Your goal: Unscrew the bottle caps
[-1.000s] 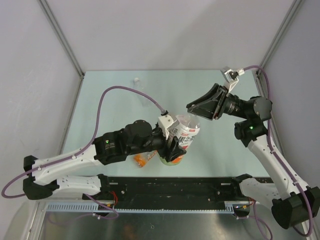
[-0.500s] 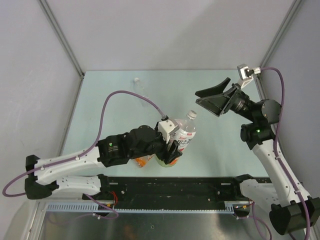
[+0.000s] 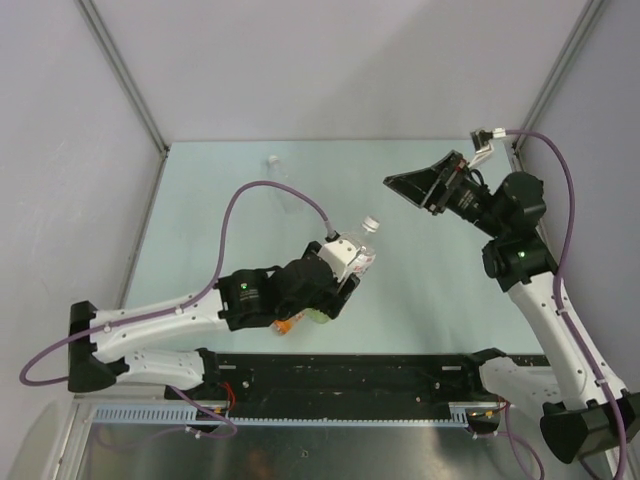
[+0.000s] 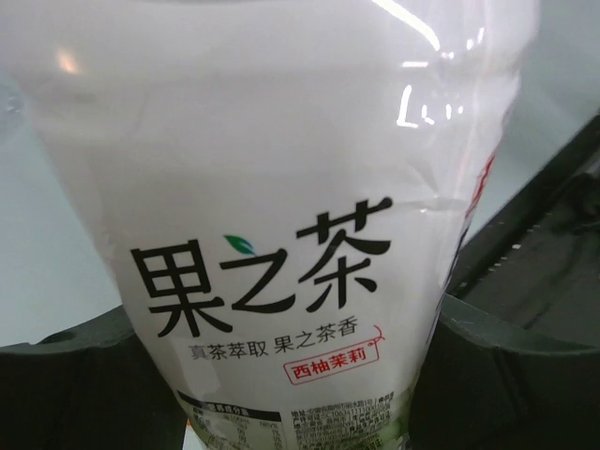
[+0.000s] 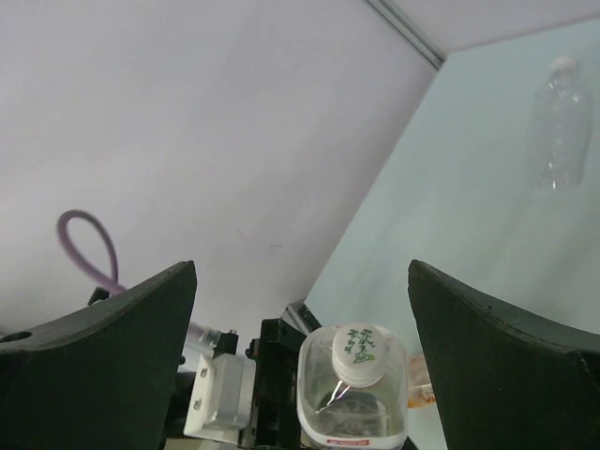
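My left gripper (image 3: 343,276) is shut on the yellow-green bottle with the white label (image 3: 352,262) and holds it tilted, top toward the right arm. In the left wrist view the label (image 4: 281,234) fills the frame between the dark fingers (image 4: 511,375). Its white cap (image 3: 371,224) sits on the neck; it also shows in the right wrist view (image 5: 359,352). My right gripper (image 3: 415,173) is open and empty, apart from the cap and facing it (image 5: 300,272). The orange bottle (image 3: 285,323) lies mostly hidden under the left arm. The clear bottle (image 3: 283,184) lies far back, cap (image 3: 272,159) on.
The clear bottle also shows in the right wrist view (image 5: 561,122), on the pale green table (image 3: 200,210). A black rail (image 3: 350,375) runs along the near edge. Grey walls close in the left, back and right sides.
My right gripper has drawn back up and to the right, away from the bottle's top. My left arm has shifted the labelled bottle left and tilted it, so its cap now shows.
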Controlling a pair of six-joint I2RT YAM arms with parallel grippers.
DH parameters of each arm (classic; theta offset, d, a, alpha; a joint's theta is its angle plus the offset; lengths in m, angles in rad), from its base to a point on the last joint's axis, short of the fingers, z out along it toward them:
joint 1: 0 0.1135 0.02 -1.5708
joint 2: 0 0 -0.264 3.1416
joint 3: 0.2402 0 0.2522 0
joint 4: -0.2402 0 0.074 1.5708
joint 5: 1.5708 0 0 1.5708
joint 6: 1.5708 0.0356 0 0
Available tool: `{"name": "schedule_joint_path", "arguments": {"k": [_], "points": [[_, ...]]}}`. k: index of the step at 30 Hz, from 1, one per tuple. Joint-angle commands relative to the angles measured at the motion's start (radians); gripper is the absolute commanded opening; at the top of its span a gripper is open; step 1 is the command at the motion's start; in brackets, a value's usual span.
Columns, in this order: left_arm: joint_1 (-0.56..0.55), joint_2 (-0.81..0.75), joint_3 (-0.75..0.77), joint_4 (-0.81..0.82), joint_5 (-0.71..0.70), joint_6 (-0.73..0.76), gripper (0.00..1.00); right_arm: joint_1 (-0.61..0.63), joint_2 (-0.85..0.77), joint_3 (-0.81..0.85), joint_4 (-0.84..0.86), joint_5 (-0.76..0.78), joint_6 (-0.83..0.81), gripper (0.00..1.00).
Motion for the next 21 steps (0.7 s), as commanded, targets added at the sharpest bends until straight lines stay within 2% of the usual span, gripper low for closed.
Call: {"name": "schedule_joint_path", "arguments": {"k": [1,6,12,16,21], "points": [[-0.005,0.042,0.067,-0.049,-0.164,-0.015,0.0,0.087,0.041,0.097,-0.266,0.194,-0.079,0.99],[-0.005,0.137,0.141,-0.134,-0.247,-0.03,0.0,0.176,0.144,0.16,-0.377,0.274,-0.099,0.99],[-0.005,0.215,0.201,-0.186,-0.285,-0.033,0.0,0.231,0.207,0.167,-0.404,0.329,-0.125,0.93],[-0.005,0.236,0.215,-0.198,-0.291,-0.03,0.0,0.247,0.23,0.166,-0.402,0.322,-0.131,0.8],[-0.005,0.244,0.224,-0.21,-0.294,-0.033,0.0,0.257,0.23,0.161,-0.389,0.327,-0.134,0.58]]}}
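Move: Between the left fingers, the labelled bottle is already gripped low on its body. Its cap sits about 8 cm ahead, 5 cm right and 8 cm above the left hand; from the right hand the same cap is roughly 7 cm left, 2 cm back and 9 cm below. The orange bottle lies on the table, its middle some 3 cm ahead of the left hand, 6 cm left of it and 20 cm below. Swooping down about 11 cm, the right hand also goes some 5 cm left and slightly forward, tipping its wide-open fingers downward by roughly 25 degrees to bracket the cap; near the end they start to close but stop short of a grip. The left hand keeps its hold and brings the bottle forward and slightly down to meet it, rolling its left side up and turning a little counter-clockwise. ##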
